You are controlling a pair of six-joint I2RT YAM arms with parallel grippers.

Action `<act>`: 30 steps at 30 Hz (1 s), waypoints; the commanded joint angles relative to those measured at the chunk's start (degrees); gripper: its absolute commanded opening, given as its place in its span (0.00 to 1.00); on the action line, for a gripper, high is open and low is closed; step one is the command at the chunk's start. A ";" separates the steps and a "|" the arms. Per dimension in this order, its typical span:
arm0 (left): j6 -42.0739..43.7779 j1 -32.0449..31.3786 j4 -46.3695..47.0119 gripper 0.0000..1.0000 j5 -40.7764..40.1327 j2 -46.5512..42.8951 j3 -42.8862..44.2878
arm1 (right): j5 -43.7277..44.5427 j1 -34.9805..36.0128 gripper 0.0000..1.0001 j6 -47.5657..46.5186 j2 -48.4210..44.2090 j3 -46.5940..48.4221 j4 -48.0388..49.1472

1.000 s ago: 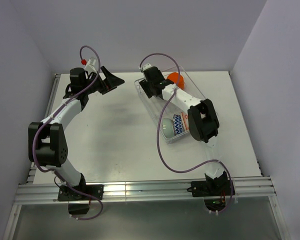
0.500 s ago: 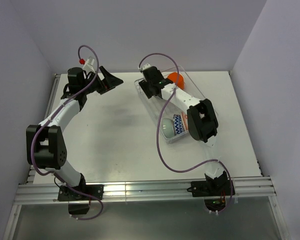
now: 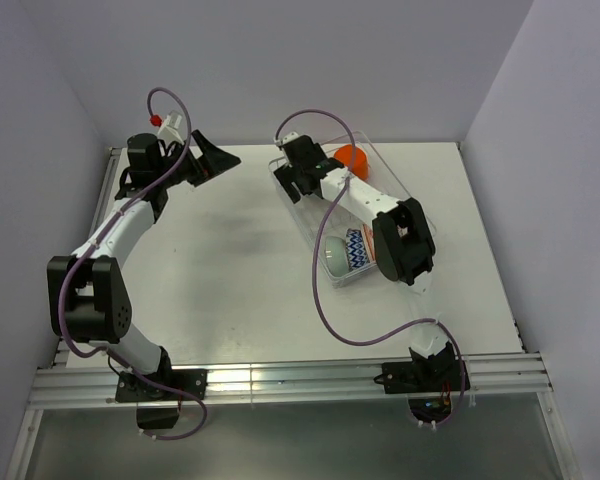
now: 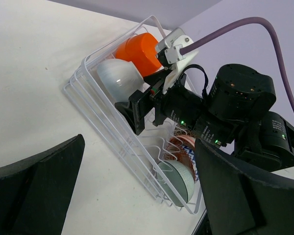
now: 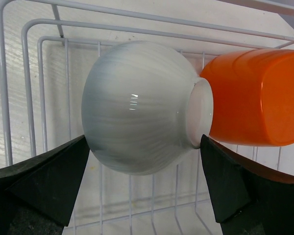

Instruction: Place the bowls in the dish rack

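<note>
The clear dish rack (image 3: 310, 215) lies slantwise at the table's back right. At its far end a plain orange-red cup lies on its side, and a white bowl (image 5: 137, 107) stands on edge against it, foot touching it. My right gripper (image 5: 142, 186) is open, its fingers on either side of the white bowl's lower part. At the rack's near end stand a pale teal bowl (image 3: 334, 256) and patterned bowls (image 3: 357, 248). My left gripper (image 3: 212, 165) hangs open and holds nothing, over the table's back left, left of the rack (image 4: 95, 105).
The right arm (image 3: 400, 240) stretches over the rack along its length and hides the middle. Walls close in the table at the back and both sides. Purple cables loop off both arms.
My right gripper's jaws have spread and let go of the white bowl, which stays in the rack. My left arm has swung slightly left and back.
</note>
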 commanded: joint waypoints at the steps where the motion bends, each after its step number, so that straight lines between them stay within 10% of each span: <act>1: 1.57 0.58 0.17 1.00 -0.02 -2.49 0.64 | -1.27 0.62 1.00 1.12 -0.37 2.34 -0.17; 17: 3.59 0.94 -1.94 0.99 0.07 -3.90 0.73 | -11.29 -0.25 0.99 5.94 -5.73 -0.20 0.35; 30: 10.71 1.90 -8.09 0.97 0.07 -5.13 2.48 | -20.95 -5.79 0.45 13.59 -14.87 -5.47 -3.07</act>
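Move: The white bowl sits between the right hand's open fingers in the rack's far-left corner, about 2 cm ahead, level sideways and some 4 cm below. The orange bowl stands about 6 cm ahead and 12 cm right of that hand, and the green bowl about 15 cm back and 8 cm right, both slightly below. From the left hand the white bowl lies roughly 8 cm ahead, 17 cm right and 20 cm down. The right hand eases 2 cm left against the white bowl, then rises 7 cm clear, rolling, fingers half closing. ##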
